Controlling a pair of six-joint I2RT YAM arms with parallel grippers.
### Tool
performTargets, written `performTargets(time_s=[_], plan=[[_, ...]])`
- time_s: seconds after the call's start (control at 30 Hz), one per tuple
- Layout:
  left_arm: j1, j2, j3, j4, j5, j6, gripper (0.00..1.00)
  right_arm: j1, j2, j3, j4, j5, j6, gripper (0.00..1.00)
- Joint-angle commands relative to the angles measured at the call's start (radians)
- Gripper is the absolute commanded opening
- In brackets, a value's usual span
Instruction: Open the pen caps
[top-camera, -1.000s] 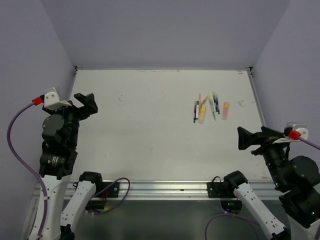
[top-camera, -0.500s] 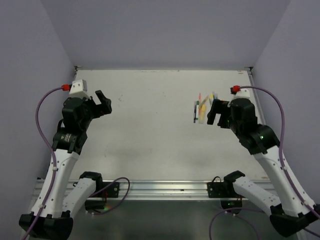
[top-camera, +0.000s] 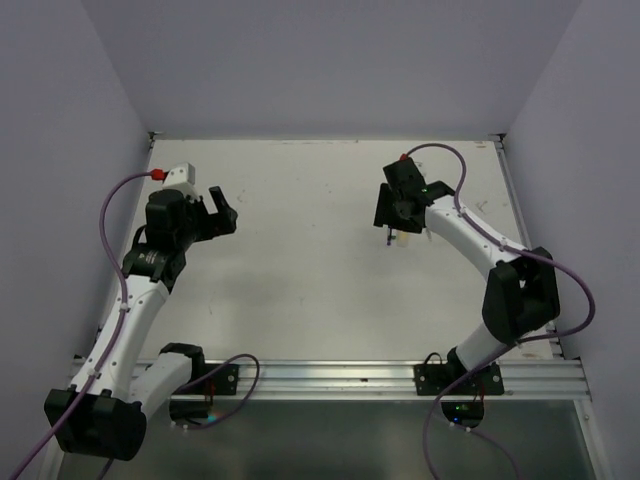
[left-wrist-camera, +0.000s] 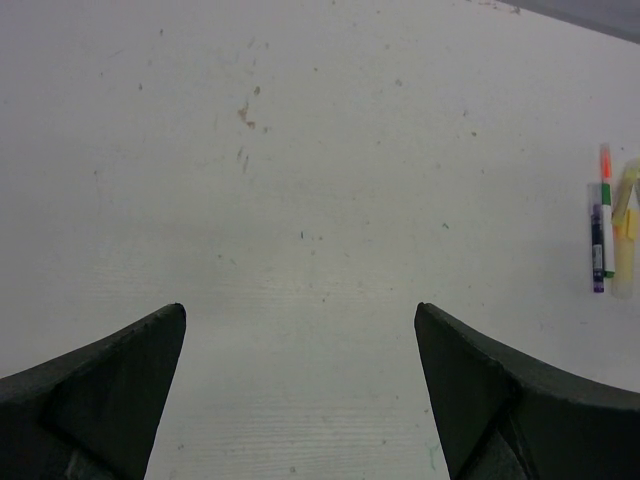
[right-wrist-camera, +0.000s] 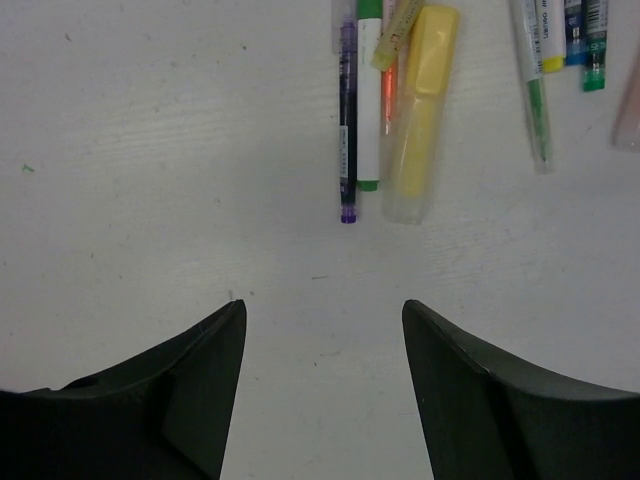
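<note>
The pens (right-wrist-camera: 420, 110) lie side by side on the white table. In the right wrist view I see a dark purple pen (right-wrist-camera: 347, 120), a white pen with green bands (right-wrist-camera: 368, 100), a fat yellow highlighter with a pale cap (right-wrist-camera: 405, 195), a green pen (right-wrist-camera: 535, 100) and blue ones (right-wrist-camera: 575, 30). My right gripper (right-wrist-camera: 320, 310) is open and empty just short of their near ends. From above it (top-camera: 395, 215) covers most of the pens (top-camera: 392, 238). My left gripper (top-camera: 222, 212) is open and empty at the table's left. Its wrist view shows the pens (left-wrist-camera: 603, 225) far right.
The white table (top-camera: 300, 260) has purple walls on three sides. A metal rail (top-camera: 340, 375) runs along the near edge. A raised edge strip (top-camera: 512, 200) borders the table's right side.
Both arms have unfolded from the near edge out over the table. The right gripper swung down and left over the pens. The left gripper moved down and a little right.
</note>
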Motion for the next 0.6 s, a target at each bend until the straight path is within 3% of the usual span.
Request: performTargets(time_s=[0.0, 0.27, 0.57], plan=[[-0.005, -0.011, -0.018, 0.06, 0.031, 0.009, 1.0, 0.004, 0.056, 0.079, 0.058, 0.016, 0.051, 0.65], [-0.083, -0.037, -0.062, 0.074, 0.052, -0.025, 1.0, 0.001, 0.237, 0.099, 0.101, 0.059, 0.083, 0.52], [-0.085, -0.01, -0.062, 0.096, 0.087, -0.074, 1.0, -0.038, 0.325, 0.074, 0.141, 0.049, 0.089, 0.43]])
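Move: The purple pen lies lengthwise ahead of my right hand, its middle about 10 cm forward, 1 cm to the right and 12 cm below. The white marker is right against its right side, about 1 cm farther out. The yellow highlighter sits 4 cm right of the pen and 1 cm nearer. From my left hand the purple pen is about 15 cm ahead, 40 cm right and 20 cm down. I drop my right hand some 9 cm towards the near end of the purple pen, easing 3 cm forward early on and then going nearly straight down. The fingers tip about 10 degrees steeper and narrow from two-thirds to under half open, without closing on the pen. My left hand, wide open, drifts about 3.5 cm right, towards the pens, sinking slightly. ##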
